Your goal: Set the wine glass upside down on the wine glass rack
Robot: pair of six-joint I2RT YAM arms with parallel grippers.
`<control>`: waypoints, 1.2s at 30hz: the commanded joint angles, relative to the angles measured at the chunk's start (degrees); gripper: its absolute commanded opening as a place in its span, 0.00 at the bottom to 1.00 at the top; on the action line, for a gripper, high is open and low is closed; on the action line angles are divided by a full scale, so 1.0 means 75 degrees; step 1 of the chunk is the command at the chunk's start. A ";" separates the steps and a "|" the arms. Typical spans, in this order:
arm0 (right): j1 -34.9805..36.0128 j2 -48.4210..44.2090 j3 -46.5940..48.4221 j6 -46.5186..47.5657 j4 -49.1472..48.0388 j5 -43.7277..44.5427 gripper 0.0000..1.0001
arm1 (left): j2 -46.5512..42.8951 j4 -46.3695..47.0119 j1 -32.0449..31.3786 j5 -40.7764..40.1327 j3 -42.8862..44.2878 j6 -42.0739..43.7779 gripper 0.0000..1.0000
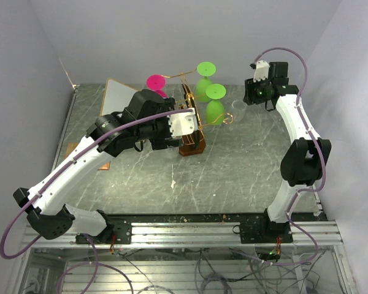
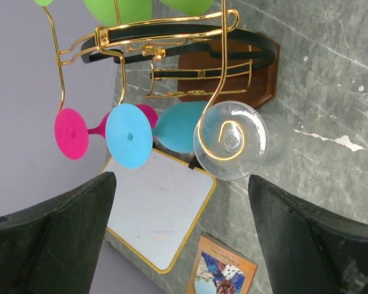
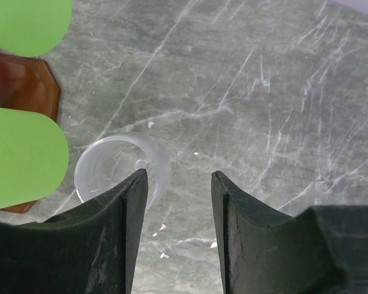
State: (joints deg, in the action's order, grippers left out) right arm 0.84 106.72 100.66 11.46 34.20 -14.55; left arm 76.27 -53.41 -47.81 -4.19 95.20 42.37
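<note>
The gold wire rack (image 1: 193, 119) stands on its dark brown base (image 1: 192, 147) mid-table; it also shows in the left wrist view (image 2: 165, 37). A clear wine glass (image 2: 231, 141) is at the rack's right side, upright, with a gold scroll arm crossing its open rim in the left wrist view. It shows faintly in the top view (image 1: 233, 114) and from above in the right wrist view (image 3: 119, 166). My left gripper (image 2: 181, 236) is open and empty, just left of the rack (image 1: 183, 125). My right gripper (image 3: 178, 184) is open and empty, high above the table to the right of the clear glass (image 1: 256, 93).
Two green glasses (image 1: 211, 92), a pink one (image 2: 73, 133) and a blue one (image 2: 130, 136) hang foot up on the rack. A yellow-framed whiteboard (image 2: 159, 211) and a small picture card (image 2: 226, 272) lie on the table to the left. Walls close off the back and both sides.
</note>
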 commanded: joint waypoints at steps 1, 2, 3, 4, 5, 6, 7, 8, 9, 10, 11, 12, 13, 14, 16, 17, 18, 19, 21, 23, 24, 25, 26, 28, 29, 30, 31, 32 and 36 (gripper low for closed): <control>0.0134 0.0197 0.0295 0.0062 0.0193 0.0142 0.45 | -0.0179 0.0045 0.0080 0.0243 0.0074 -0.0108 1.00; 0.0163 0.0232 0.0305 0.0074 0.0189 0.0165 0.45 | -0.0190 0.0053 0.0088 0.0232 0.0044 -0.0107 1.00; 0.0187 0.0276 0.0310 0.0082 0.0210 0.0199 0.44 | -0.0196 0.0062 0.0099 0.0230 0.0018 -0.0106 1.00; 0.0219 0.0314 0.0330 0.0098 0.0216 0.0215 0.44 | -0.0213 0.0063 0.0096 0.0230 0.0005 -0.0106 1.00; 0.0224 0.0357 0.0352 0.0100 0.0250 0.0233 0.43 | -0.0225 0.0059 0.0103 0.0237 -0.0001 -0.0106 1.00; 0.0240 0.0390 0.0369 0.0100 0.0262 0.0263 0.43 | -0.0231 0.0062 0.0105 0.0231 -0.0002 -0.0106 0.99; 0.0263 0.0423 0.0389 0.0111 0.0286 0.0288 0.42 | -0.0240 0.0066 0.0119 0.0230 -0.0002 -0.0100 1.00; 0.0279 0.0454 0.0391 0.0121 0.0290 0.0321 0.41 | -0.0252 0.0066 0.0114 0.0230 -0.0002 -0.0101 1.00; 0.0300 0.0481 0.0384 0.0142 0.0307 0.0373 0.40 | -0.0255 0.0050 0.0121 0.0239 -0.0010 -0.0103 1.00; 0.0319 0.0505 0.0383 0.0166 0.0319 0.0411 0.38 | -0.0265 0.0057 0.0119 0.0241 -0.0013 -0.0096 1.00; 0.0340 0.0537 0.0387 0.0179 0.0323 0.0452 0.37 | -0.0273 0.0055 0.0128 0.0242 -0.0024 -0.0095 1.00; 0.0354 0.0563 0.0397 0.0192 0.0344 0.0478 0.36 | -0.0278 0.0065 0.0129 0.0248 -0.0035 -0.0095 1.00; 0.0371 0.0605 0.0405 0.0194 0.0366 0.0497 0.34 | -0.0284 0.0066 0.0135 0.0242 -0.0047 -0.0086 1.00; 0.0382 0.0627 0.0409 0.0213 0.0373 0.0499 0.33 | -0.0279 0.0066 0.0140 0.0233 -0.0056 -0.0083 1.00; 0.0401 0.0662 0.0413 0.0231 0.0399 0.0496 0.27 | -0.0279 0.0081 0.0132 0.0219 -0.0070 -0.0083 0.99; 0.0412 0.0683 0.0416 0.0246 0.0414 0.0498 0.24 | -0.0279 0.0089 0.0138 0.0212 -0.0072 -0.0077 1.00; 0.0415 0.0706 0.0434 0.0252 0.0444 0.0486 0.21 | -0.0282 0.0093 0.0137 0.0207 -0.0072 -0.0072 1.00; 0.0420 0.0720 0.0455 0.0261 0.0471 0.0483 0.17 | -0.0282 0.0097 0.0131 0.0198 -0.0072 -0.0071 0.99; 0.0421 0.0744 0.0483 0.0280 0.0507 0.0485 0.10 | -0.0279 0.0119 0.0129 0.0171 -0.0083 -0.0077 1.00; 0.0422 0.0719 0.0517 0.0322 0.0542 0.0520 0.04 | -0.0279 0.0136 0.0130 0.0129 -0.0095 -0.0083 1.00; 0.0419 0.0700 0.0532 0.0370 0.0551 0.0570 0.00 | -0.0279 0.0153 0.0129 0.0105 -0.0106 -0.0093 1.00; 0.0414 0.0649 0.0535 0.0402 0.0543 0.0653 0.00 | -0.0290 0.0175 0.0138 0.0063 -0.0107 -0.0119 1.00; 0.0409 0.0568 0.0519 0.0455 0.0524 0.0756 0.00 | -0.0296 0.0199 0.0140 0.0017 -0.0113 -0.0150 1.00; 0.0398 0.0348 0.0453 0.0540 0.0481 0.0992 0.00 | -0.0304 0.0275 0.0158 -0.0074 -0.0139 -0.0219 1.00; 0.0375 0.0172 0.0387 0.0574 0.0449 0.1103 0.00 | -0.0302 0.0325 0.0163 -0.0116 -0.0151 -0.0255 1.00; 0.0338 0.0028 0.0319 0.0627 0.0414 0.1193 0.00 | -0.0304 0.0373 0.0184 -0.0156 -0.0165 -0.0299 1.00; 0.0303 -0.0148 0.0240 0.0663 0.0376 0.1298 0.00 | -0.0311 0.0415 0.0193 -0.0192 -0.0182 -0.0336 1.00; 0.0235 -0.0337 0.0153 0.0701 0.0326 0.1464 0.00 | -0.0313 0.0482 0.0219 -0.0227 -0.0188 -0.0390 1.00; -0.0027 -0.1124 -0.0237 0.0884 0.0053 0.1988 0.00 | -0.0274 0.0775 0.0354 -0.0396 -0.0132 -0.0707 1.00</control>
State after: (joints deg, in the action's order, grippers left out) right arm 2.79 106.69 100.44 16.08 37.93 -4.99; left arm 75.20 -51.77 -46.48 -5.28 94.00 40.18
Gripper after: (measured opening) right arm 0.045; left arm 0.994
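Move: The standing clear glass is close beside the right hand, about 5 cm to its left, 2 cm back, its middle some 10 cm below. Of the green glasses hung on the rack, the nearer is roughly 13 cm left and 3 cm back, the farther about 16 cm left and 6 cm ahead, both near hand height. From the left hand, the clear glass is about 21 cm ahead, 27 cm right and 23 cm below. The right hand sinks nearly 4 cm, easing about 1.5 cm left towards the clear glass, and its half-open fingers close almost shut on the right-hand wall near the rim, one finger inside the bowl and one outside. Keeping that pinch, the hand turns back right by about 2.5 cm and comes up some 2 cm, away from the hung green glasses, its left side rolling down by roughly 10 degrees. ##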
